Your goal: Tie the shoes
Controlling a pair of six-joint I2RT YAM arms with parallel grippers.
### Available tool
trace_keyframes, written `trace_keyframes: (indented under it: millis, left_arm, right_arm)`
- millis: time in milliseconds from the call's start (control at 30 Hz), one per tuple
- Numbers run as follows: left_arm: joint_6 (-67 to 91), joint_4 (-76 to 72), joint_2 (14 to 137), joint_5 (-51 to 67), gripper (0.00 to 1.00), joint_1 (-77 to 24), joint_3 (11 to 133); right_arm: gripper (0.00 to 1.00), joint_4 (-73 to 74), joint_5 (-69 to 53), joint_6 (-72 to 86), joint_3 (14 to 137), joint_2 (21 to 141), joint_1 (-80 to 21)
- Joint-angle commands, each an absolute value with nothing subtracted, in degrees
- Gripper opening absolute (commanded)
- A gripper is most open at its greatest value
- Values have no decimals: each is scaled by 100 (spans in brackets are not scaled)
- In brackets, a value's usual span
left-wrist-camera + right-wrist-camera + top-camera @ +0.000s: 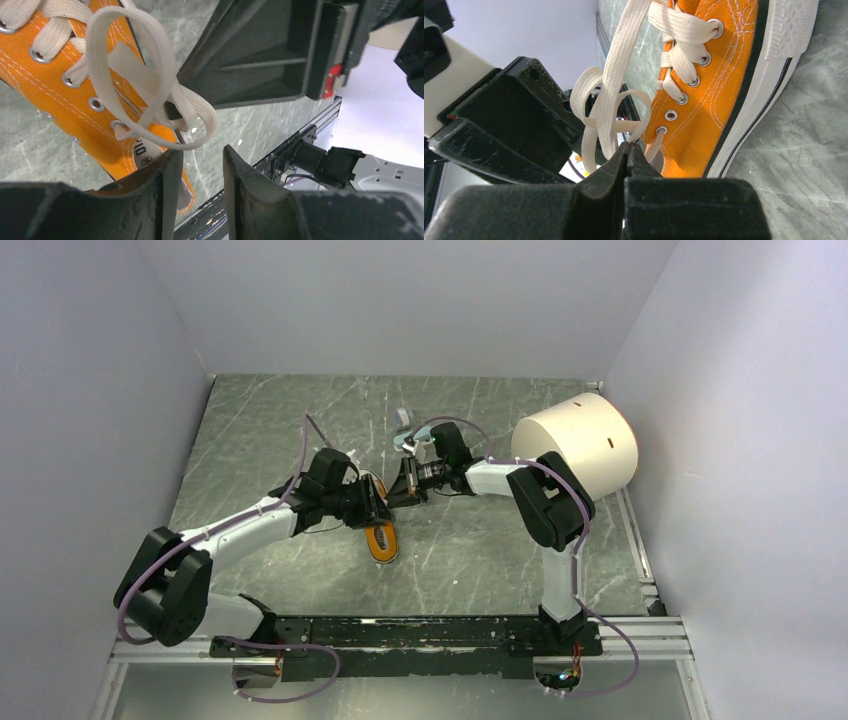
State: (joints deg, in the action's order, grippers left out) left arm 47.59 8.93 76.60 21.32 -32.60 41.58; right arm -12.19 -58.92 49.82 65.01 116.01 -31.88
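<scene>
A single orange shoe [382, 542] with a white sole lies on the marble table, its toe away from the arm bases. It also fills the left wrist view [60, 90] and the right wrist view [704, 75]. Its cream laces [150, 55] rise in loose loops off the top eyelets. My right gripper [629, 145] is shut, pinching a strand of lace [614, 85] at its tips just above the shoe's opening [408, 485]. My left gripper [202, 150] faces it from the left [378, 505]. Its jaws stand partly apart with bare table showing between them, and a lace loop hangs just past its left fingertip [172, 160].
A large cream cylinder [580, 445] lies on its side at the right, behind the right arm. A small grey-blue object [403, 420] sits behind the grippers. An aluminium rail [400, 635] carries the arm bases along the near edge. White walls close in three sides.
</scene>
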Motion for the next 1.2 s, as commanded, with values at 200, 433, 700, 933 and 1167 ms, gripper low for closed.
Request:
trace_keyframes:
  millis: [200, 433, 700, 933, 1167]
  left_arm:
    - [4876, 404, 7996, 1772, 36, -3335, 4184]
    - [4701, 614, 8146, 1607, 32, -3340, 4388]
    - [4626, 675, 8212, 1569, 6, -3340, 4465]
    - [4098, 1792, 7859, 1840, 5, -3339, 4935]
    - [3783, 2532, 7234, 2408, 5, -3331, 4980]
  right_arm:
    - [0, -1260, -5957, 4956, 6445, 11564, -3161]
    - [0, -1350, -5972, 4999, 6360, 11527, -3156]
    - [0, -1301, -5944, 4965, 6369, 11496, -3181]
    - [26, 1611, -4756, 3019, 7550, 11488, -3072]
    - [53, 3979, -3322, 1754, 8218, 11265, -2729]
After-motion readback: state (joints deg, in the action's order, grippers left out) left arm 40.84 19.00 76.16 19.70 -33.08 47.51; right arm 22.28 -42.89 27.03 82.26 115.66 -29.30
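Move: The lace loop that the left hand goes for hangs about 2 cm ahead of it, 1 cm to its right and 2 cm below. The shoe's middle is roughly level with that hand fore and aft, 2 cm left and 6 cm below. From the right hand, the held loop sits at the fingertips, some 1 cm left; the shoe's middle is 3 cm back, 2 cm left and 5 cm down, and the blue block about 15 cm ahead, 5 cm right and 8 cm down. Down by about 2 cm and slightly forward, the left hand eases onto the lace beside the right fingertips and pinches it, then lifts some 3 cm and draws back with it. The right hand stays almost still, keeping its pinch until the left has shut; then it opens about halfway and backs off 5 cm forward and 3 cm right, fingers tipping down some 20 degrees. ##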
